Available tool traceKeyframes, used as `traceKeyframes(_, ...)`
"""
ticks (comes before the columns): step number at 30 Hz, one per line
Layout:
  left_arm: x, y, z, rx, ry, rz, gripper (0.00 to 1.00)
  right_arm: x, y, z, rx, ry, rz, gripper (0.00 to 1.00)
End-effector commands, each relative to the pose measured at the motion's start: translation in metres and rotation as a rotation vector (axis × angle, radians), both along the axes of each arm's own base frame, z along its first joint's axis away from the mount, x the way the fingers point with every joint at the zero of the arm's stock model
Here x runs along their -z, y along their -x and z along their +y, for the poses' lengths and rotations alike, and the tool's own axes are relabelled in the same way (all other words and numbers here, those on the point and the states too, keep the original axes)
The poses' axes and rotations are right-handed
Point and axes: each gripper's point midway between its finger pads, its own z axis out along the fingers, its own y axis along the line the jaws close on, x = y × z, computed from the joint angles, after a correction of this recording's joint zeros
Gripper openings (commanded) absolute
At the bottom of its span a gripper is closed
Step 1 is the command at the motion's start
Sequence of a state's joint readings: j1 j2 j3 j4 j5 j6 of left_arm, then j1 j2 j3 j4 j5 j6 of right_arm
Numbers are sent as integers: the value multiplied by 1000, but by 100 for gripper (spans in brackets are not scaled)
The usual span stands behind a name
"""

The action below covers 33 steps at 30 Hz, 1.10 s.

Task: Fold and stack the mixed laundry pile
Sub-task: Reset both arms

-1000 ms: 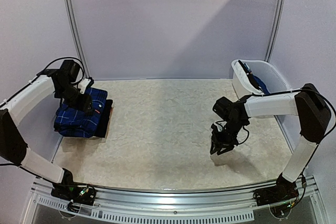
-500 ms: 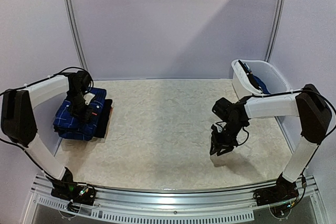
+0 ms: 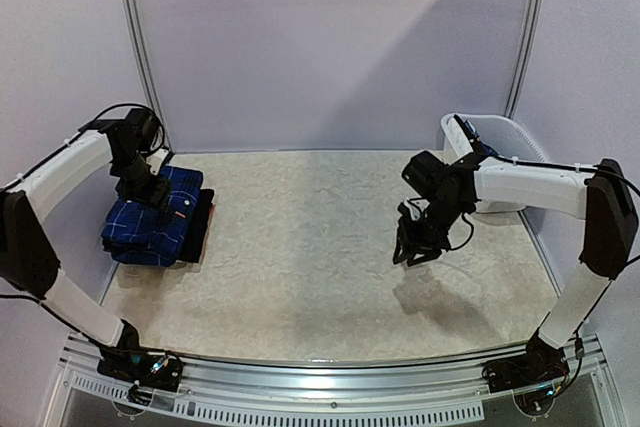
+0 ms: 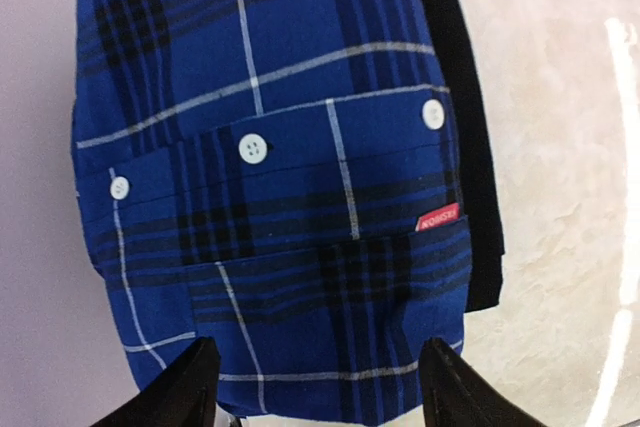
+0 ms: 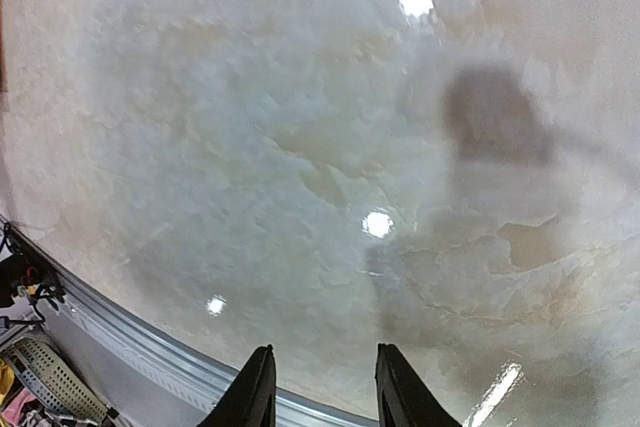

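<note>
A folded blue plaid button shirt (image 3: 150, 219) (image 4: 270, 187) lies on top of a folded black garment (image 3: 200, 227) (image 4: 462, 127) at the table's left edge. My left gripper (image 3: 158, 197) (image 4: 320, 387) hovers over the shirt's near end, open, with nothing between its fingers. My right gripper (image 3: 415, 250) (image 5: 322, 387) hangs above the bare table right of centre, open and empty. More dark and blue laundry (image 3: 490, 159) sits inside the white basket (image 3: 520, 137) at the right.
The white basket stands against the back right corner by the wall. A metal rail (image 3: 330, 372) runs along the table's near edge. The purple wall borders the stack on the left.
My left gripper opened wider and lifted back off the plaid shirt. My right arm rose and shifted toward the back of the table.
</note>
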<state>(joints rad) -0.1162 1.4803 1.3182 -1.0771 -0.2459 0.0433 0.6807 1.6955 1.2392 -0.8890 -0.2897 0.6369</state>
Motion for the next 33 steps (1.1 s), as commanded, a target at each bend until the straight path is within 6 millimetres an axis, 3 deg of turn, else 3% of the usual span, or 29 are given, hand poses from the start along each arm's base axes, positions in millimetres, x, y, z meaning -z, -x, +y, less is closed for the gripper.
traceKeyframes(1, -43, 7, -13, -31, 106, -129, 84, -48, -19, 3, -14, 1, -110, 35)
traceKeyframes(3, -59, 10, -13, -49, 129, -190, 99, -64, -27, 5, -18, -1, -149, 35)
traceKeyframes(10, -104, 23, -4, -145, 177, -437, 100, -112, -55, -3, 10, 7, -282, 37)
traceKeyframes(13, -113, 33, 3, -234, 224, -548, 100, -130, -64, -9, 27, 12, -334, 40)
traceKeyframes(19, -122, 50, -14, -236, 395, -614, 100, -163, -78, -21, 67, 14, -438, 51)
traceKeyframes(23, -119, 61, -32, -223, 526, -607, 100, -191, -90, -33, 143, -49, -533, 78)
traceKeyframes(25, -117, 69, -43, -198, 591, -591, 100, -209, -95, -37, 180, -94, -604, 97)
traceKeyframes(28, -112, 80, -50, -186, 641, -575, 100, -246, -95, -44, 234, -186, -757, 99)
traceKeyframes(29, -111, 83, -53, -177, 654, -570, 100, -247, -93, -44, 237, -215, -781, 99)
traceKeyframes(31, -110, 92, -57, -156, 674, -562, 100, -269, -84, -43, 218, -319, -880, 99)
traceKeyframes(33, -111, 98, -59, -135, 682, -566, 100, -289, -71, -56, 269, -381, -964, 99)
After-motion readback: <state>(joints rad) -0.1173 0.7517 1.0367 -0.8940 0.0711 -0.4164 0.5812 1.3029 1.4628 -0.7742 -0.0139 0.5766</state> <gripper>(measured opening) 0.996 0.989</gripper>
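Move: The left hand hangs about 13 cm above the near part of the folded stack with the blue plaid shirt on top; the stack's middle lies some 8 cm ahead and 5 cm left of it, and the black cloth edge showing at the stack's side about 8 cm ahead and 5 cm right. From the right hand, low over bare table, the stack lies some 16 cm ahead and 53 cm left, the white basket roughly 28 cm ahead and 28 cm right. Already clear of the plaid shirt, the left hand rises about 12 cm and draws back some 8 cm away from the stack, drifting right towards the end, while its half-open fingers spread fully early on and the wrist tips up and rolls left side down. The right hand, touching nothing, climbs steeply, about 24 cm, going forward on the way and later edging right, its fingertips swinging up and outward some 40 degrees and its narrow gap opening wide only late in the climb. ##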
